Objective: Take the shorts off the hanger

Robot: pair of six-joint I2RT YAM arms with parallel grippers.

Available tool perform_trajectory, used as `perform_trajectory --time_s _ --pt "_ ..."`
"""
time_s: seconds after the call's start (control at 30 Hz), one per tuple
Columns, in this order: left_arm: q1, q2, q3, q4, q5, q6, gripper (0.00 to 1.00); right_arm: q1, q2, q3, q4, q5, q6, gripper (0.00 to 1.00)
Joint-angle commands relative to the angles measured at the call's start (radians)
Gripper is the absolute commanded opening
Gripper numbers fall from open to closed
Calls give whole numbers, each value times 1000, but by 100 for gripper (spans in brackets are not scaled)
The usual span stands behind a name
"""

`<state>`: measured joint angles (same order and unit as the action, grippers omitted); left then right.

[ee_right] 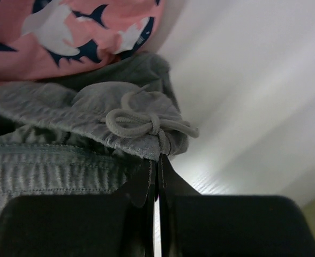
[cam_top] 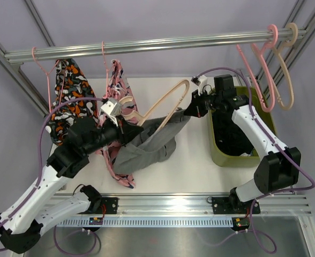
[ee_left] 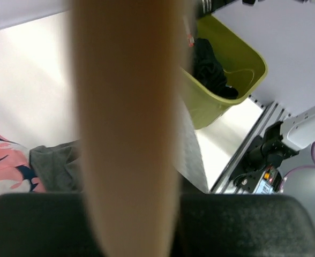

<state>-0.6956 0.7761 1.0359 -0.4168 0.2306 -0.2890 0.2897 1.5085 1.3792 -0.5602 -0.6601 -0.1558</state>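
Observation:
The grey shorts (cam_top: pixel 147 144) hang stretched between my two grippers above the table. My left gripper (cam_top: pixel 121 130) is shut on a beige hanger (cam_top: pixel 165 101), which fills the left wrist view (ee_left: pixel 125 123). My right gripper (cam_top: pixel 192 111) is shut on the grey shorts' waistband (ee_right: pixel 93 155), just below the drawstring knot (ee_right: pixel 139 123). The black-orange-white patterned shorts (cam_top: pixel 69 104) hang on a pink hanger at the rail's left end. The black shorts (cam_top: pixel 232 134) lie in the green bin (cam_top: pixel 215 152).
A pink patterned pair (cam_top: pixel 116 88) hangs on the rail behind my left gripper and reaches down to the table. Empty pink (cam_top: pixel 256 75) and beige (cam_top: pixel 286 75) hangers hang at the rail's right end. The green bin also shows in the left wrist view (ee_left: pixel 227 110).

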Motion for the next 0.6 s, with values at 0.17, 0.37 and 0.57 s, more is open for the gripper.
perform_trajectory --time_s 0.17,0.37,0.57 --pt "-7 136 -28 494 -135 -203 0 67 -157 -149 66 -266 -25 0" --pt "-16 238 59 543 -172 -202 0 172 -257 -265 120 -178 7 0" --pt "-19 244 151 334 -226 -122 0 174 -251 -276 11 26 -141 0"
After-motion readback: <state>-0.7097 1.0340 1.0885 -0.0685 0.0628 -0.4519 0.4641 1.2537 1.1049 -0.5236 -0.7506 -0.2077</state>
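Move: The left hand holds the tan hanger, with the middle of the gray shorts about 6 cm to its right, 5 cm back and 12 cm below; the hanging pink shorts are some 7 cm left, level with it, 10 cm lower. From the right hand, pinching the waistband, the gray shorts' middle lies roughly 14 cm left, 12 cm back and 4 cm below; the green bin is about 26 cm right, 5 cm back, 16 cm below. Right hand drags the pinched gray shorts back about 11 cm while left pulls the hanger forward some 8 cm. ##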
